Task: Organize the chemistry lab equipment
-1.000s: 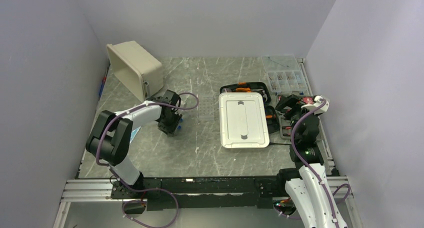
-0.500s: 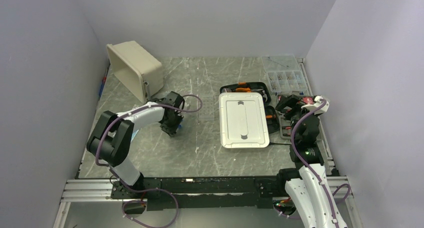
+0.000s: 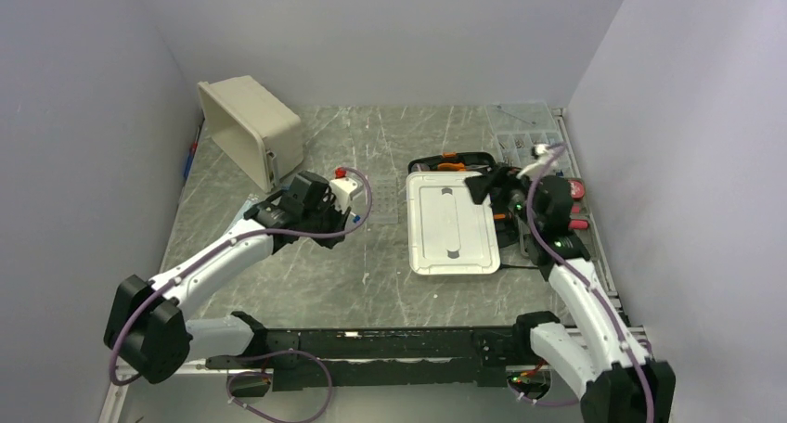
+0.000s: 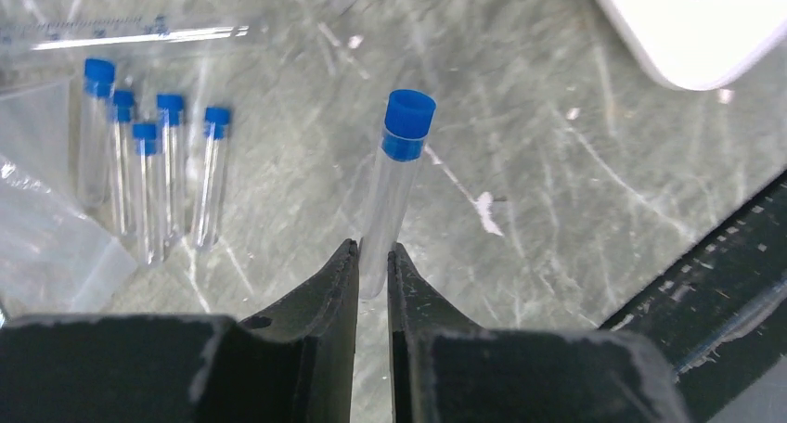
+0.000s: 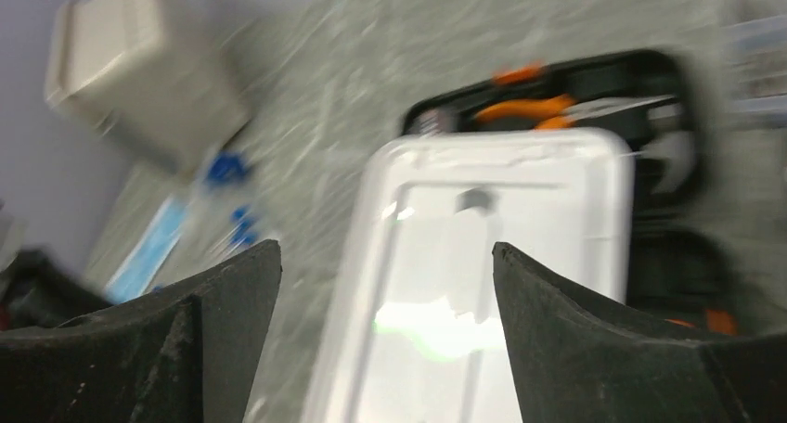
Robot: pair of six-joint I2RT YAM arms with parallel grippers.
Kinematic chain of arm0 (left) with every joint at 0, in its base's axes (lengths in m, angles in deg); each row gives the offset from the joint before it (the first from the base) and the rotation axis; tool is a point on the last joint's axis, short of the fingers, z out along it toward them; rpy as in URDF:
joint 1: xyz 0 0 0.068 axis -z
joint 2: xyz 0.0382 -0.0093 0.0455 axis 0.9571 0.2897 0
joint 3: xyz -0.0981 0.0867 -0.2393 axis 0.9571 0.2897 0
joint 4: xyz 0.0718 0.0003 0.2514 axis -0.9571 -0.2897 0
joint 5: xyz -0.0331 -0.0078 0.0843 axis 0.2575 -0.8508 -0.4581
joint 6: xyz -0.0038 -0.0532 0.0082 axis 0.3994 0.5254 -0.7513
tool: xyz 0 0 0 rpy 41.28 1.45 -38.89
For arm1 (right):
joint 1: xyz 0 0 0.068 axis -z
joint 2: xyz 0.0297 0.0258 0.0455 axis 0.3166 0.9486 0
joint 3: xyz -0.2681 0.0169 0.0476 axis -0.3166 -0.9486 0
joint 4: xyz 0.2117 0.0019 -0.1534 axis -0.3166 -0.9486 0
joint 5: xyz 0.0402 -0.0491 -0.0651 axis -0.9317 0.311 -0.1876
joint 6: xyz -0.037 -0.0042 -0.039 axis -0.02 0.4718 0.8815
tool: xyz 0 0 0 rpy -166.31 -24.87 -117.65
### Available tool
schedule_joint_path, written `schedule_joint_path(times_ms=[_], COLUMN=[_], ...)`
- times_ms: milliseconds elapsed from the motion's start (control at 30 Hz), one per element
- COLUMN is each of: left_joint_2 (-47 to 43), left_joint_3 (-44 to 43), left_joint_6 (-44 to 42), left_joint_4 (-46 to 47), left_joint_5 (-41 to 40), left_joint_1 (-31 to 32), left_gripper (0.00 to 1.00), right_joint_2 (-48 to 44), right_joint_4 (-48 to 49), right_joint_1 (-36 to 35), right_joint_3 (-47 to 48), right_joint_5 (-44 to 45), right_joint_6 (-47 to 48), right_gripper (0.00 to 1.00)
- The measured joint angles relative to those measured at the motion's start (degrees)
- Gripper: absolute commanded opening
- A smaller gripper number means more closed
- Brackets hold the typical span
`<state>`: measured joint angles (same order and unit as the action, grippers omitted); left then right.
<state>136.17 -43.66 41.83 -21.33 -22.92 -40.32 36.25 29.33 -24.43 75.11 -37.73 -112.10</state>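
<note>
In the left wrist view my left gripper (image 4: 373,251) is shut on the lower end of a clear test tube (image 4: 388,200) with a blue cap (image 4: 409,119), held above the table. Several more blue-capped tubes (image 4: 153,173) lie side by side to its left, beside a thin clear graduated rod (image 4: 139,36). From above, the left gripper (image 3: 327,230) is left of a flat clear rack (image 3: 382,205). My right gripper (image 3: 478,186) hangs over the white lid's far right corner. Its jaws (image 5: 385,256) stand open with nothing between them, in a blurred view.
A beige bin (image 3: 251,126) lies tipped on its side at the back left. The white lid (image 3: 452,222) lies mid-table, over part of a black case of orange-handled tools (image 3: 455,160). A clear compartmented box (image 3: 529,140) is at the back right. A clear plastic bag (image 4: 37,247) lies by the tubes.
The left gripper closed and rose, carrying the tube slightly right. The right arm swung left from the table's right edge to over the white lid, jaws narrowing a little.
</note>
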Motion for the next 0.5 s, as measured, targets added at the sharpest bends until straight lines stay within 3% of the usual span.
schedule_joint_path(times_ms=[233,500], left_joint_2=[-3.2,-3.2], left_joint_3=[1.3,1.4], left_joint_6=[-1.9,-2.0], left_joint_4=[2.2,3.0], left_joint_5=[5.8,9.4], left_joint_1=[2.8,3.9], left_gripper=[0.1,0.09], right_joint_2=[15.7,30.3], right_joint_4=[4.0,14.3], right_joint_1=[-13.6,-26.0], right_joint_3=[4.3,5.1], right_joint_5=[-16.0,-23.7], right_joint_6=[-7.8,-15.0], right_gripper=[0.71,0.65])
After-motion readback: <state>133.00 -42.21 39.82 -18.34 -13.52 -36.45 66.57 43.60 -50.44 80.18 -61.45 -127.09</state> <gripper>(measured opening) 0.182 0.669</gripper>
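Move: My left hand already holds the blue-capped test tube near its lower end. From my right hand the tube is about 30 cm left, 5 cm back and 11 cm lower; the white lid is some 8 cm left, 3 cm back and 20 cm below. From my left hand the open right gripper is about 33 cm right, 7 cm ahead and 11 cm up; the clear rack is 9 cm right, 10 cm ahead, and the loose tubes 7 cm left, 5 cm ahead, both some 11 cm below. I sweep my right hand some 21 cm left across the white lid towards the tube, sinking and drawing back about 6 to 7 cm, turning roughly 50 degrees counter-clockwise with the fingers tipping down and closing in part-way. My left hand keeps its grip and brings the tube about 5 cm right and back, rising slightly and easing clockwise, to meet it. ##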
